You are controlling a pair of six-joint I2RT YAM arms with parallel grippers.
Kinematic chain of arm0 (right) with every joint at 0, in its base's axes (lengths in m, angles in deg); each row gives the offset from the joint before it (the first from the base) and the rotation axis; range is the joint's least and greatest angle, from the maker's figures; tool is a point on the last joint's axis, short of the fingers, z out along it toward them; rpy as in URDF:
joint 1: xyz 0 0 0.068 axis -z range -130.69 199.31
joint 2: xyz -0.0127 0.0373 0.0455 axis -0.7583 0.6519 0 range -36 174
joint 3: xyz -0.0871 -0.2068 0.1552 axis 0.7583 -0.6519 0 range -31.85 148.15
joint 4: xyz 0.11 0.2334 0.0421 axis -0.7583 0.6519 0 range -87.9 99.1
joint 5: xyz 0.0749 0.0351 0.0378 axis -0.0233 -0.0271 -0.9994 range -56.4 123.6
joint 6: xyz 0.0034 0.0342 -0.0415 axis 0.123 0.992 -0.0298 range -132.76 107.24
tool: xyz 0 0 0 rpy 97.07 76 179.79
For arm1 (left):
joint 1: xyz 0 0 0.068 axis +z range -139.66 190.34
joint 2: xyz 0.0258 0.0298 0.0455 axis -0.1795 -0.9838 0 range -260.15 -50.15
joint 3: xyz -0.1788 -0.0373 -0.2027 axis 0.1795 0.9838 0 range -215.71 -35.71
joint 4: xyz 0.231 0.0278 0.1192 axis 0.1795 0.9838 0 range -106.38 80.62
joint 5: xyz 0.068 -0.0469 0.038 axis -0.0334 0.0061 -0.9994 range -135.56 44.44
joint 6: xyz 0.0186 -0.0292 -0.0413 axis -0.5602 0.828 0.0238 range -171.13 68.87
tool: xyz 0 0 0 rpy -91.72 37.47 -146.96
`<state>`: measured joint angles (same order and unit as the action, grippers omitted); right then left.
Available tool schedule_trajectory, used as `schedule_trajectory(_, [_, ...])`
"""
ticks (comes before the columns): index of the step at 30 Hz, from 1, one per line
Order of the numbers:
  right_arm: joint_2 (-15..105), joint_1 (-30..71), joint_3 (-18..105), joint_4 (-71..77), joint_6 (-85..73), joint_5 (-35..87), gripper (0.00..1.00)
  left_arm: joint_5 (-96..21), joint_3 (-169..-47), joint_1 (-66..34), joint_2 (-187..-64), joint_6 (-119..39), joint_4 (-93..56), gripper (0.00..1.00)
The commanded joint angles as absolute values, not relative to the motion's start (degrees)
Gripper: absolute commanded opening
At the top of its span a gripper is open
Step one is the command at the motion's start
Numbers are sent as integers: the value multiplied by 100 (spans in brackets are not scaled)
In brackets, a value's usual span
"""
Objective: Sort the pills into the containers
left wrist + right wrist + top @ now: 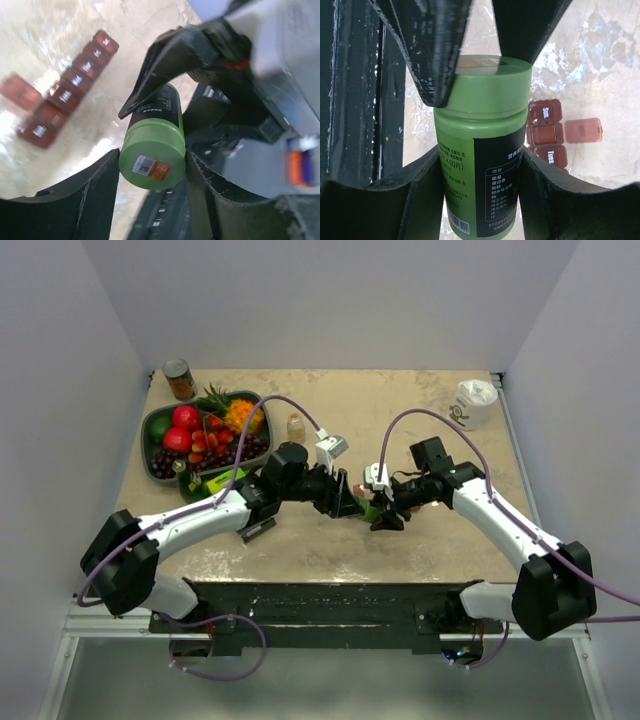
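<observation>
A green pill bottle [462,145] with a black label hangs above the table between both arms. My right gripper [481,160] is shut on its body. My left gripper [152,161] is shut on its green cap [152,150], with a finger pressed to each side. In the top view the two grippers meet at the bottle [371,510], mid-table. The containers [70,90], a dark red-brown strip of day-marked compartments, lie on the table below. One lid [583,130] stands flipped open beside the strip [546,134]. No loose pills show.
A dark oval fruit tray [152,430] sits at the back left, with a tin can [180,379] behind it. A small clear bottle [296,428] stands near the tray, and a white cup [474,403] sits at the back right.
</observation>
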<state>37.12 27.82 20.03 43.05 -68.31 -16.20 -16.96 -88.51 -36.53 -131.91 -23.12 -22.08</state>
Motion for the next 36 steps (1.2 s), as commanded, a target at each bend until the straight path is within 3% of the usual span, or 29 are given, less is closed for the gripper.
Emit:
schedule_trajectory(1, [3686, 2708, 2220, 3981, -6928, -1817, 0, -1268, -8881, -3773, -13155, 807, -3140, 36])
schedule_trajectory(3, [3668, 2708, 2211, 3972, -6919, -1808, 0, -1243, -8783, -3756, -13023, 951, -3456, 51])
schedule_trajectory(4, [3660, 2716, 2211, 3981, -6928, -1808, 0, -1216, -8827, -3730, -13005, 925, -3414, 66])
schedule_trajectory(7, [3677, 2716, 2211, 3972, -6919, -1808, 0, -1102, -8985, -3642, -12891, 593, -3177, 76])
schedule_trajectory(13, [3695, 2708, 2220, 3981, -6919, -1825, 0, -865, -9143, -3308, -12425, -767, -2097, 84])
schedule_trajectory(17, [3730, 2716, 2229, 3990, -6919, -1825, 0, -839, -9433, -3194, -12232, -2061, -710, 84])
schedule_trajectory(23, [3730, 2716, 2229, 3990, -6919, -1843, 0, -539, -9469, -3193, -12205, -3450, 65, 84])
schedule_trajectory(31, [3730, 2716, 2229, 4025, -6954, -1852, 0, -1277, -9347, -3185, -11872, -4918, 59, 85])
schedule_trajectory(36, [3712, 2708, 2238, 4051, -6989, -1896, 0, -1401, -8662, -3193, -10932, -5938, -1354, 85])
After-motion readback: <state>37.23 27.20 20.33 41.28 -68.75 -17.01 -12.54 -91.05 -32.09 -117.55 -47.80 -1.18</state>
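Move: The left gripper is already closed on the green cap, which sits right at its hand point. The bottle's body, in the right gripper's hold, lies about 5 cm to the right and some 3 cm lower. The red pill strip is on the table about 15 cm below, roughly 6 cm right and 3 cm ahead, and its open lid about 6 cm ahead and 2 cm right. From the right hand the cap lies some 5 cm left, level, and 4 cm up. Finish the left gripper's twist on the green cap with a short counter-clockwise roll, seen from behind the hand, then open the fingers and let go. Back away from the cap about 6 cm left, arcing upward and ending some 4 cm higher, rolling the wrist back clockwise about 40 degrees with the fingers wide. Keep the right gripper clamped on the bottle. ##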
